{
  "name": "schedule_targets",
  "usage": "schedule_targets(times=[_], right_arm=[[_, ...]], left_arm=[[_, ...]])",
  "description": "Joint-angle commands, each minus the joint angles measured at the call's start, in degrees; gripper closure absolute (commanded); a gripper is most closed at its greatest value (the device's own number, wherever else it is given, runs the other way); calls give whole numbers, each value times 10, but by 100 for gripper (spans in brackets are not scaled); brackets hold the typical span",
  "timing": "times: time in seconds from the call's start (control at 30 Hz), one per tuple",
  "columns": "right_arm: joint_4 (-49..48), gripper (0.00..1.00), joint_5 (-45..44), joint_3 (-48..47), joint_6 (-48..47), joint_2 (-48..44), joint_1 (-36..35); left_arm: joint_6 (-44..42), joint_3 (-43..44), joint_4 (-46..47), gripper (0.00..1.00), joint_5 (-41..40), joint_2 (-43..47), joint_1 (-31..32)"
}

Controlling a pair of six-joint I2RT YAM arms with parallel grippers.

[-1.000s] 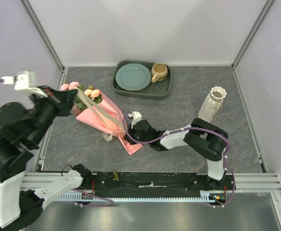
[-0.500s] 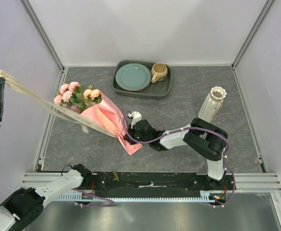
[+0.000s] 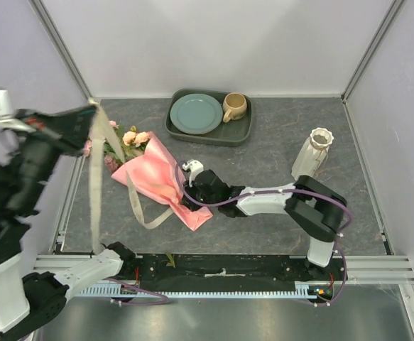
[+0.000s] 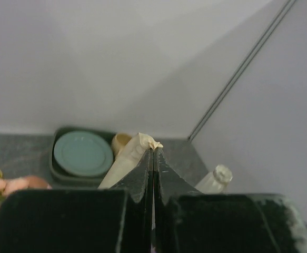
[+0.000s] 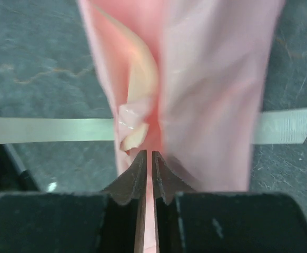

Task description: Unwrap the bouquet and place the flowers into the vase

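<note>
The bouquet point(image 3: 158, 179) lies on the table left of centre, a salmon-pink paper cone with pink and peach flowers point(image 3: 132, 138) at its upper-left end. My left gripper point(image 3: 93, 108) is raised high at the left, shut on the end of the cream ribbon point(image 3: 94, 186), which hangs down loosely; its tip shows above the shut jaws point(image 4: 152, 150). My right gripper point(image 3: 186, 197) sits low at the cone's narrow end, its jaws nearly together with pink paper point(image 5: 211, 79) between them point(image 5: 147, 154). The cream ribbed vase point(image 3: 314, 152) stands at the right, apart from both arms.
A dark green tray point(image 3: 243, 132) at the back holds a teal plate point(image 3: 196, 114) and a tan mug point(image 3: 233, 106). A loop of ribbon point(image 3: 144, 214) lies on the table in front of the bouquet. Metal rails run along the table's left and near edges.
The left arm swung back in over the table's left edge with the ribbon. The ribbon, stretched taut to the bouquet half a second ago, now hangs slack. The bouquet shifted slightly.
</note>
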State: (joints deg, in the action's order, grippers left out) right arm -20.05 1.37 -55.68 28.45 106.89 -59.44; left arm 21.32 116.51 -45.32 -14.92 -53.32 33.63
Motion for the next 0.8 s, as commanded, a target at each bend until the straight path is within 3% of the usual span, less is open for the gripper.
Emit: schedule_targets(times=[0.0,0.1,0.2,0.23,0.3,0.37,0.43,0.77], right_arm=[[111,83,17,-58,-64,-129,-12],[175,67,14,-72,-108,-200,-12],[197,41,19,-76,-136,-264,-12],[196,36,36,-76,-139,-272,-11],[170,21,57,-68,-144,-287,-12],[142,15,90,-49,-139,-296,-12],[81,2,84,-17,-125,-309,-16],[-75,2,-125,14,-103,-261,-93]], left_arm=[[69,-102,-36,98,29,-3,3],[112,-151,-32,98,61,8,3],[162,-217,3,98,124,17,3],[173,-231,10,98,145,20,3],[198,-267,30,98,162,21,3],[216,-284,43,98,175,24,3],[224,-307,57,98,186,30,3],[253,-339,77,98,188,62,2]])
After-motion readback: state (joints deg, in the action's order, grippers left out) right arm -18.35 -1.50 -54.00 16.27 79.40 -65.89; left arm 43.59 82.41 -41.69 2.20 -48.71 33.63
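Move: My left hand, high up, holds the ribbon. The wrap's narrow end lies about 5 cm ahead of it, 14 cm right and nearly 60 cm below; the wrap's broad body is some 17 cm ahead and 2 cm right, the flowers 28 cm ahead and 14 cm left, both similarly far down. My right hand is low at the wrap; the raised ribbon's middle is about 7 cm behind it, 12 cm left and 27 cm up. I swing my left hand down some 18 cm and about 10 cm right, reaching slightly forward early on and tipping the fingers down about 30 degrees, still pinching the ribbon as I bring it over the wrap's narrow end. My right hand comes free of the wrap, rises steeply while opening wide, then sinks a little and stops about 20 cm higher and 5 cm back, beside the hanging ribbon. ##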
